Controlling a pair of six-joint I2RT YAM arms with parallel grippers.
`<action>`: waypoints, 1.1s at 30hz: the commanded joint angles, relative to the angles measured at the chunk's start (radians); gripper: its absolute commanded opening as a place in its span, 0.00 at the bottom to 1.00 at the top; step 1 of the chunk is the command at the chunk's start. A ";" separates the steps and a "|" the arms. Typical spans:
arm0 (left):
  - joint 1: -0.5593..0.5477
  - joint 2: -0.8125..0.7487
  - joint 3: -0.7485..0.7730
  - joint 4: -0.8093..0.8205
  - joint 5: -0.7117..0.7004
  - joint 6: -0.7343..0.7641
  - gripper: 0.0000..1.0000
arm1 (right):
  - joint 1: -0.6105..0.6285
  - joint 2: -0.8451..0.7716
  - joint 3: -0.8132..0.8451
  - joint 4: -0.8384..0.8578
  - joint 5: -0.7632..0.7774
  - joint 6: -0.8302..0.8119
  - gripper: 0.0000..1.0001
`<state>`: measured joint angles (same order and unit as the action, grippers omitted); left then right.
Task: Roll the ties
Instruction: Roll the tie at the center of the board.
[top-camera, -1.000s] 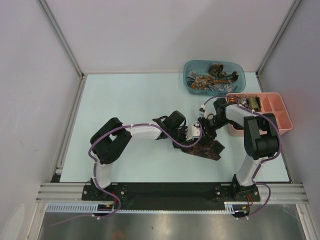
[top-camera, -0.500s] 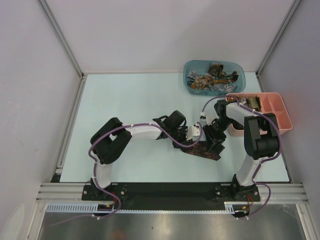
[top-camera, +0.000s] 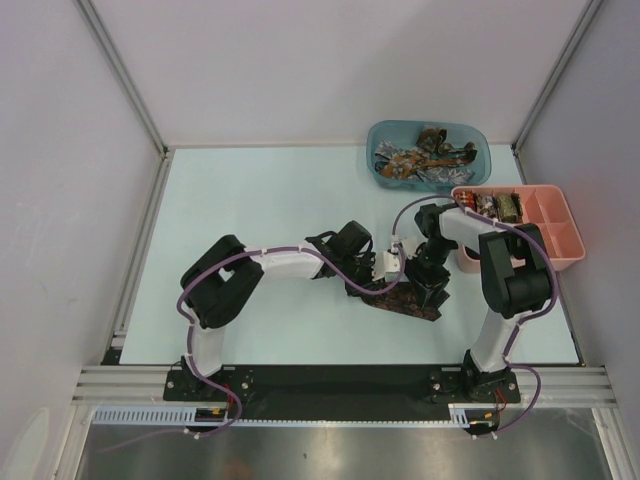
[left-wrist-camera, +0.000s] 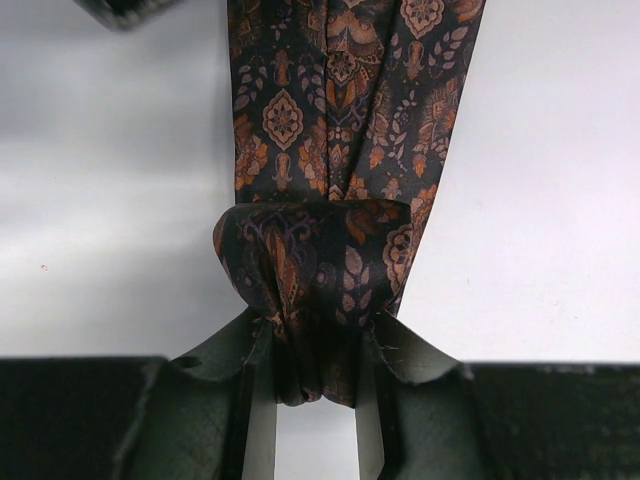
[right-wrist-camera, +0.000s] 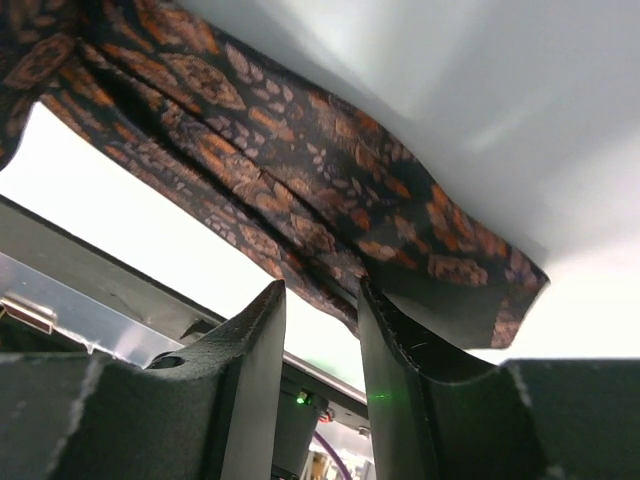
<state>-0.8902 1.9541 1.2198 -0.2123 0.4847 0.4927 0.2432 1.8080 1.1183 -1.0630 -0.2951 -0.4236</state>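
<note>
A dark brown tie (top-camera: 408, 298) with orange patterns lies on the table between the two arms. My left gripper (top-camera: 376, 272) is shut on its rolled-up end (left-wrist-camera: 310, 250), and the flat length of the tie (left-wrist-camera: 340, 120) runs away from the fingers. My right gripper (top-camera: 432, 284) hangs over the tie's wide end. In the right wrist view its jaws (right-wrist-camera: 320, 292) stand open with a gap between them, the tips at the edge of the tie (right-wrist-camera: 300, 190) and nothing held. More ties (top-camera: 420, 158) lie tangled in the blue tub.
The blue tub (top-camera: 478, 135) stands at the back right. The pink compartment tray (top-camera: 575, 250) sits behind the right arm, with rolled ties (top-camera: 492, 205) in its back compartments. Metal frame posts and white walls close off the table's sides.
My right gripper has swung from beside the pink tray down and toward the front onto the tie's wide end, its jaws a little narrower. The left gripper has kept still on the roll.
</note>
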 joint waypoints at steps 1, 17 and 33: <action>0.005 0.012 0.000 -0.107 -0.051 0.026 0.18 | 0.019 0.040 -0.003 -0.002 0.043 -0.014 0.39; 0.013 0.016 0.000 -0.111 -0.047 0.033 0.17 | 0.030 0.021 0.020 -0.028 0.054 -0.023 0.00; 0.016 0.017 -0.006 -0.114 -0.034 0.050 0.15 | 0.036 0.090 0.216 -0.149 0.036 -0.050 0.03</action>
<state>-0.8898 1.9541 1.2217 -0.2184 0.4858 0.5072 0.2741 1.8717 1.2865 -1.1549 -0.2516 -0.4507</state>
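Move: Just under the right fingers, some 2 cm below and 1 cm nearer the robot, is the near edge of the tie's loose tail. The tail's end lies about 4 cm to that hand's right, level with it; the rolled part, pinched by the left fingers, is roughly 12 cm to its left and 2 cm farther out. From the left hand the near edge is about 12 cm to the right, 3 cm back and 2 cm below. Sinking about 1 cm onto the near edge of the tail, the right hand shuts its partly open fingers and pinches the cloth there. With that grip it carries the edge some 3.5 cm forward while rising nearly 3 cm, hardly turning. The left hand stays put and keeps its pinch on the roll. ##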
